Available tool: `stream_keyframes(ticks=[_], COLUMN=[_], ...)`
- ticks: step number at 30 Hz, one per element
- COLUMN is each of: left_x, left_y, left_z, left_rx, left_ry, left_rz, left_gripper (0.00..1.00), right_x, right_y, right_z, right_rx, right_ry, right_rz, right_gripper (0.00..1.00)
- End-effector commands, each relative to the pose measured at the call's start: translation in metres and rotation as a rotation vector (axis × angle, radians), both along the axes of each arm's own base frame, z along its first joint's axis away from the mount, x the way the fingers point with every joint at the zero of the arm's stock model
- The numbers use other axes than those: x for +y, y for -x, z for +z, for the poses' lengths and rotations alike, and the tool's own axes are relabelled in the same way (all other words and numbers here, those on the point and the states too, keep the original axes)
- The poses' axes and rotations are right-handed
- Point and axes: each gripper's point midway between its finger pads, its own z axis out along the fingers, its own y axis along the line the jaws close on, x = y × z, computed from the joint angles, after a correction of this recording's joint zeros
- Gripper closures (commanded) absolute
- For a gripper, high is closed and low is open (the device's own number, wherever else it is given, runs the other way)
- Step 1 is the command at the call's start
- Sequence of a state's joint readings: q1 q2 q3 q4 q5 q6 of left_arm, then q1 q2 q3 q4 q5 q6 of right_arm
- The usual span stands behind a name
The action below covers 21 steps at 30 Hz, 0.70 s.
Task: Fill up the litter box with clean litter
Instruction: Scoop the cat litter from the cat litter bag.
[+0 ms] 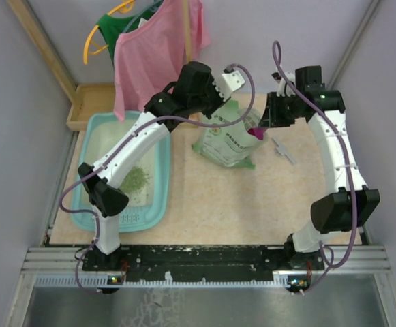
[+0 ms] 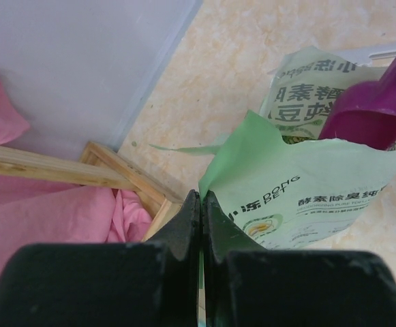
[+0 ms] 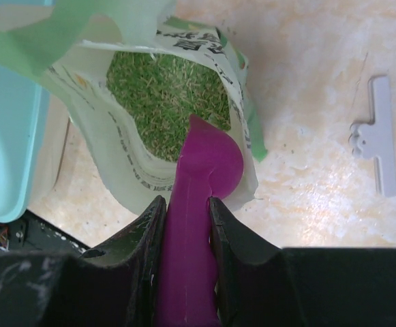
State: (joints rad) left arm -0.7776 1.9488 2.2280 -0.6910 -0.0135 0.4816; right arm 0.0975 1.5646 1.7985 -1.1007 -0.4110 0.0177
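The light-teal litter box (image 1: 94, 208) lies at the table's left, with a small patch of clean litter (image 1: 135, 178) on its whitish base. More clean litter (image 3: 158, 87) fills the open pale green bag (image 1: 228, 144), which stands to the right of the box. My left gripper (image 2: 202, 199) is shut on the bag's torn top edge (image 2: 252, 157) and holds the mouth open. My right gripper (image 3: 186, 206) is shut on the handle of the magenta scoop (image 3: 208, 167). The scoop's bowl sits at the bag's mouth, just above the granules.
A wooden tray (image 1: 88, 102) lies behind the litter box. A pink cloth (image 1: 153, 54) hangs over it, next to yellow and green hangers. A grey bag clip (image 3: 378, 133) lies on the table to the right of the bag. Walls close in both sides.
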Motion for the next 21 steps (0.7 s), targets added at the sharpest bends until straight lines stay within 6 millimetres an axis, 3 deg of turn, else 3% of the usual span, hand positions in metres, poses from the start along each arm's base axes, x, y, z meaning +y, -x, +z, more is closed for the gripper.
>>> stream_keyframes(ticks=[1,5,9,15,21], left_x=[0.002,0.007,0.015,0.017,0.015], left_y=[0.008,0.013,0.015,0.018,0.014], left_z=[0.181,0.165,0.125,0.105,0.095], left_rx=[-0.410,-0.353,-0.299,-0.259,-0.238], left_ry=[0.390,0.361,0.314,0.300,0.279], left_rz=[-0.011,0.003,0.027,0.034,0.041], left_gripper=[1.00,1.00,1.00,1.00,1.00], right_x=[0.008,0.008,0.006,-0.001,0.001], right_y=[0.002,-0.009,-0.028,-0.061,-0.059], right_z=[-0.011,-0.016,-0.001,0.004,-0.024], right_rx=[0.024,0.024,-0.035,-0.084,-0.037], right_ry=[-0.022,-0.010,0.004,0.066,0.100], right_rz=[0.034,0.031,0.017,0.006,0.060], right_gripper=[1.00,1.00,1.00,1.00,1.00])
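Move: From the right gripper, which already holds the scoop with its bowl in the bag mouth, the litter in the bag lies about 10 cm ahead, 9 cm left and 16 cm below. The bag corner pinched by the left gripper is some 17 cm left, 5 cm ahead and 4 cm above; the grey clip sits roughly 12 cm ahead, 10 cm right and 25 cm down. From the left gripper, the litter is about 5 cm ahead, 8 cm right, 21 cm down. Lower the right gripper about 3 cm so the scoop bowl sinks into the bag mouth, tipping the fingers slightly farther down, then drive it forward some 4 cm under the far printed wall, easing that tip off again and keeping the handle gripped. Keep the bag corner pinched in the left gripper, letting that hand ease about 1 cm back. ##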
